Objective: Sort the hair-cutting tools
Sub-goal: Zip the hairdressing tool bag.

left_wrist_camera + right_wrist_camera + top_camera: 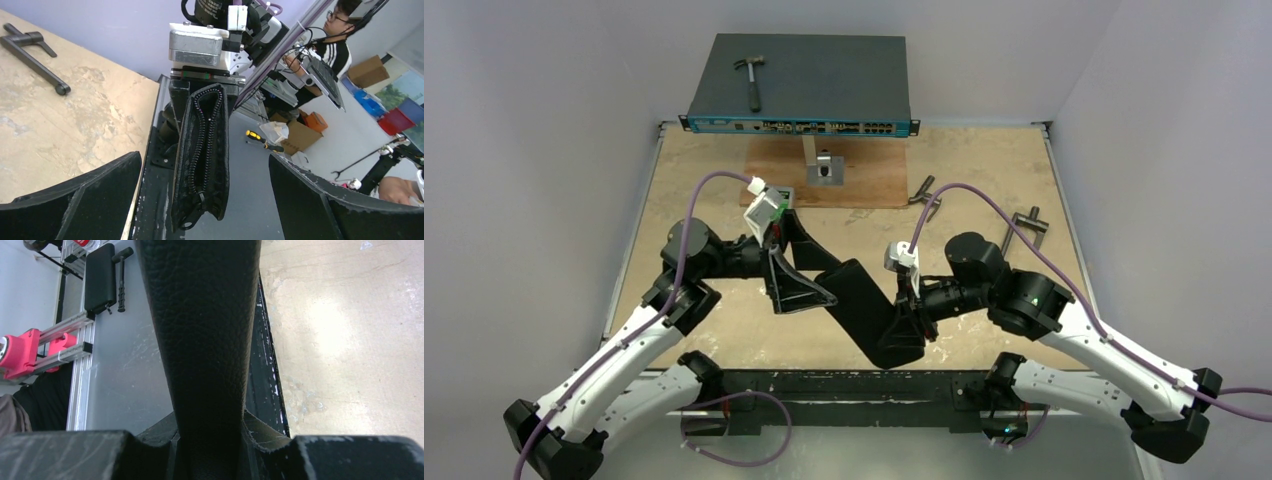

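A black leather zip pouch (864, 310) hangs in the air above the table's near edge. My right gripper (911, 312) is shut on its right-hand end, and the right wrist view shows the pouch (205, 330) clamped between the fingers (212, 440). My left gripper (819, 275) stands open around the pouch's other end without touching it. In the left wrist view the zip edge (202, 160) faces the camera, with the slider (205, 195) at the near end and a narrow gap between the rows of teeth. The hair-cutting tools are out of view.
A dark box with a blue front (799, 85) stands at the back with a hammer (751, 80) on top. In front of it lies a wooden board (824, 175) with a metal bracket. Grey T-handle tools (1024, 225) (927, 195) lie at the right.
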### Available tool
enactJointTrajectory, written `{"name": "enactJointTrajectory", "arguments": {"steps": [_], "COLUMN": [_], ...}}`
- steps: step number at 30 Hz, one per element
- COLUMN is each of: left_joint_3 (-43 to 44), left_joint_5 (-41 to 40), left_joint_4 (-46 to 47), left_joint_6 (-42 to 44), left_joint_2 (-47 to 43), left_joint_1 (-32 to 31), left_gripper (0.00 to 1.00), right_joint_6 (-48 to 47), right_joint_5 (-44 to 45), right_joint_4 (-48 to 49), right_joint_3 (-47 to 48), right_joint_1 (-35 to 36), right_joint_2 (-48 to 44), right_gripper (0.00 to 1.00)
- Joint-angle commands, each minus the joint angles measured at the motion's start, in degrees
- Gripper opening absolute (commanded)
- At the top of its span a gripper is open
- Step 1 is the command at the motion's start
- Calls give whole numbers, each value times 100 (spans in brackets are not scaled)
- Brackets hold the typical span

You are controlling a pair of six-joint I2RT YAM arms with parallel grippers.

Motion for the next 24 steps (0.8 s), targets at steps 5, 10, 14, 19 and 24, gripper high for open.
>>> {"name": "enactJointTrajectory", "arguments": {"steps": [5, 10, 14, 19, 24], "left_joint_3": [129, 419, 550, 568, 556], "left_joint_5": [477, 293, 260, 181, 37], "left_joint_4": [240, -607, -831, -1035, -1098], "left_joint_6": [-62, 600, 840, 1027, 1086], "left_joint_2": [287, 419, 548, 606, 503], "left_joint_1": [-10, -273, -450, -583, -604], "left_gripper": [84, 58, 55, 27, 0], "right_joint_6": [-136, -186, -244, -250, -261], "right_joint_5": [-113, -120, -109, -96, -72], "right_joint_4": [540, 536, 494, 466, 448], "right_joint_3": [320, 429, 520, 569, 570], "right_joint_1": [10, 5, 7, 9, 9], "right_joint_2": [31, 190, 274, 295, 252], "right_gripper": [0, 0, 0, 0, 0]}}
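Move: The bag's near, zip-pull end hangs just off the left fingertips, about 2 cm to the right, 3 cm below and level with them fore-and-aft. The bag's middle is some 7 cm right, 2 cm back and 6 cm down, and the right gripper holding the bag lies roughly 11 cm right, 4 cm back and 8 cm down. From the right hand, the zip pull is about 9 cm left, 4 cm forward and 5 cm up. Bring the wide-open left gripper down about 3 cm and some 2 cm to the right, easing slightly back, so its fingers straddle the near end of the bag at the zip pull; tip the fingers a little downward, then close them nearly shut and pinch that end. Keep the right gripper clamped on the bag, letting it drift barely 1 cm to the left. ##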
